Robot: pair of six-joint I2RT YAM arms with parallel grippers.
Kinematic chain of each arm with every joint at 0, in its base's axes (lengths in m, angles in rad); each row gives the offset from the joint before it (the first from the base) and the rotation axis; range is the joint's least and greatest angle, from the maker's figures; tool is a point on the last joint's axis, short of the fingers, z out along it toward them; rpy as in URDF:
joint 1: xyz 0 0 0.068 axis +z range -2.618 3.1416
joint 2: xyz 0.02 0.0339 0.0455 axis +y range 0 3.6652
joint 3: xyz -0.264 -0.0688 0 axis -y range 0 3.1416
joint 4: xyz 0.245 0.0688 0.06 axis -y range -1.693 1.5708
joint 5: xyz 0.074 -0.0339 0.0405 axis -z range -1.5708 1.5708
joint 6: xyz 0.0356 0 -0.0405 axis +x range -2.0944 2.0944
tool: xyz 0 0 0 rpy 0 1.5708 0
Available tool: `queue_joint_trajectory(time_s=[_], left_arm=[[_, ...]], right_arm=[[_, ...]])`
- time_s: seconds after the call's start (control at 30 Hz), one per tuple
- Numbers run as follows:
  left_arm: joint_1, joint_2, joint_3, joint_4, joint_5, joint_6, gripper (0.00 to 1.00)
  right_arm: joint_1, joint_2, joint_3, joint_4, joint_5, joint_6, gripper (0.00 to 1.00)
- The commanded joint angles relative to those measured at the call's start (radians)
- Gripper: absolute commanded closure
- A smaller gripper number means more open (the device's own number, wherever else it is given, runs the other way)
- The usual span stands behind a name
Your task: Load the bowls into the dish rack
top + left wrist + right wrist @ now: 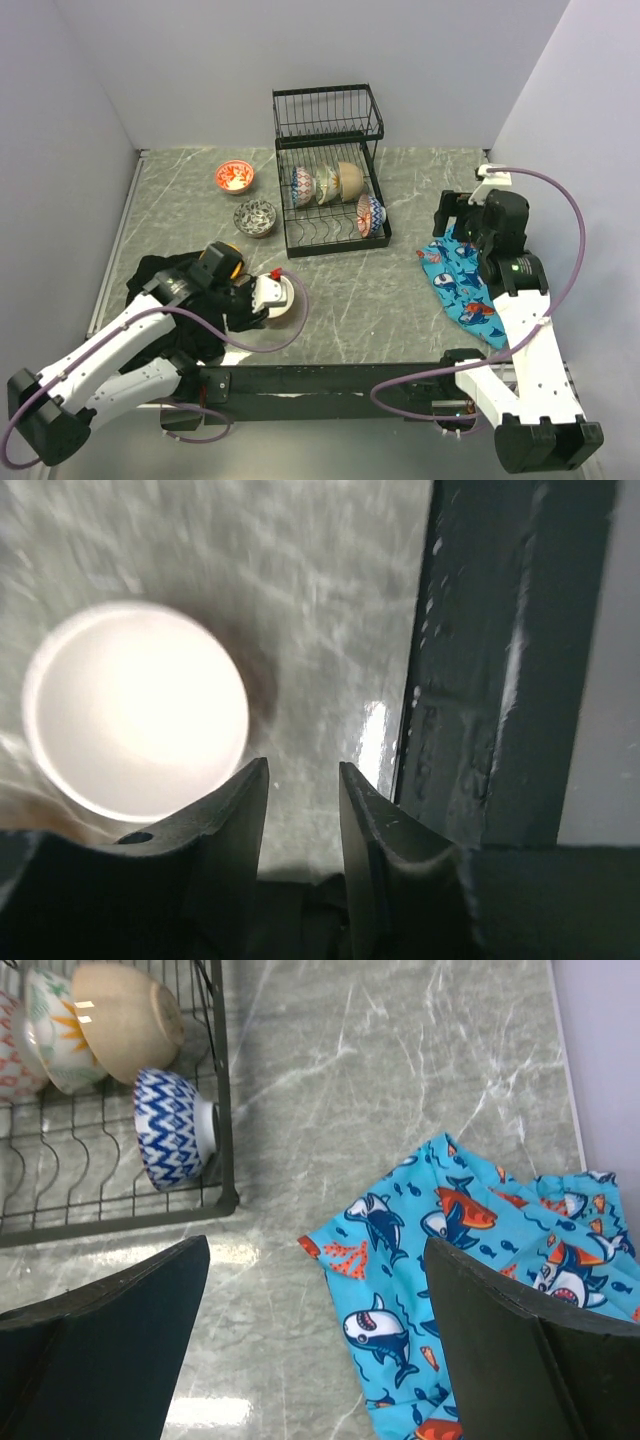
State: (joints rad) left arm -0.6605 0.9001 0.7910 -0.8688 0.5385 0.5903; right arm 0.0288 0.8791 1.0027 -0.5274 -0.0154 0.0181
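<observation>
The black wire dish rack point(328, 130) stands at the back middle. Its lower tray holds several bowls on edge, among them a beige bowl point(125, 1020) and a blue zigzag bowl point(168, 1126). A red bowl point(234, 177) and a dark patterned bowl point(256, 217) sit on the table left of the rack. A white bowl point(135, 710) stands upright just right of my left gripper point(303, 770), whose jaws are narrowly apart with only table between them. An orange bowl point(224, 261) peeks out behind that arm. My right gripper point(316, 1245) hangs wide open and empty, right of the rack.
A blue shark-print cloth point(450, 1250) lies under and right of the right gripper. A black cloth point(160, 275) is bunched under the left arm. The black front rail point(500, 660) runs close to the near side of the left gripper. Grey walls close in on three sides.
</observation>
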Motion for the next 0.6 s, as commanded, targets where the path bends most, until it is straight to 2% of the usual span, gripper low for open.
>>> queue_joint_trajectory(time_s=[0.0, 0.3, 0.57], left_arm=[[-0.022, 0.02, -0.058, 0.128, -0.166, -0.104, 0.61], [-0.04, 0.039, -0.134, 0.24, -0.247, -0.107, 0.64], [-0.06, 0.057, -0.161, 0.249, -0.221, -0.101, 0.64]], right_arm=[[0.008, -0.063, 0.007, 0.055, 0.002, 0.016, 0.05], [0.005, -0.097, -0.004, 0.038, -0.001, 0.04, 0.05], [-0.003, -0.118, -0.029, 0.044, -0.008, 0.037, 0.05]])
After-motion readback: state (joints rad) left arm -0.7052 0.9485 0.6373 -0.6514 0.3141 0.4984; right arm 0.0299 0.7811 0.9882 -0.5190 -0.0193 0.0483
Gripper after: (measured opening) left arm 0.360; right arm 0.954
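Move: Some 8 cm ahead of the left hand, about 4 cm to its right and 10 cm below sits the white bowl. The orange bowl stands about 8 cm beyond the white bowl and 12 cm to its left, while the grey patterned bowl lies some 27 cm straight ahead of the hand. The black cloth is about 20 cm left of the hand and 5 cm ahead. From the right hand, the white bowl is roughly 43 cm left, 10 cm back and 24 cm down. Sinking about 5 cm and easing roughly 3 cm forward, the empty left hand closes in on the white bowl's near side, quick at first and then slowing. The wrist swings some 10 degrees counter-clockwise and points its fingers slightly steeper down; they stay part-open, with no touch visible. The empty right hand rises about 2 cm, drawing back slightly and tipping up. ##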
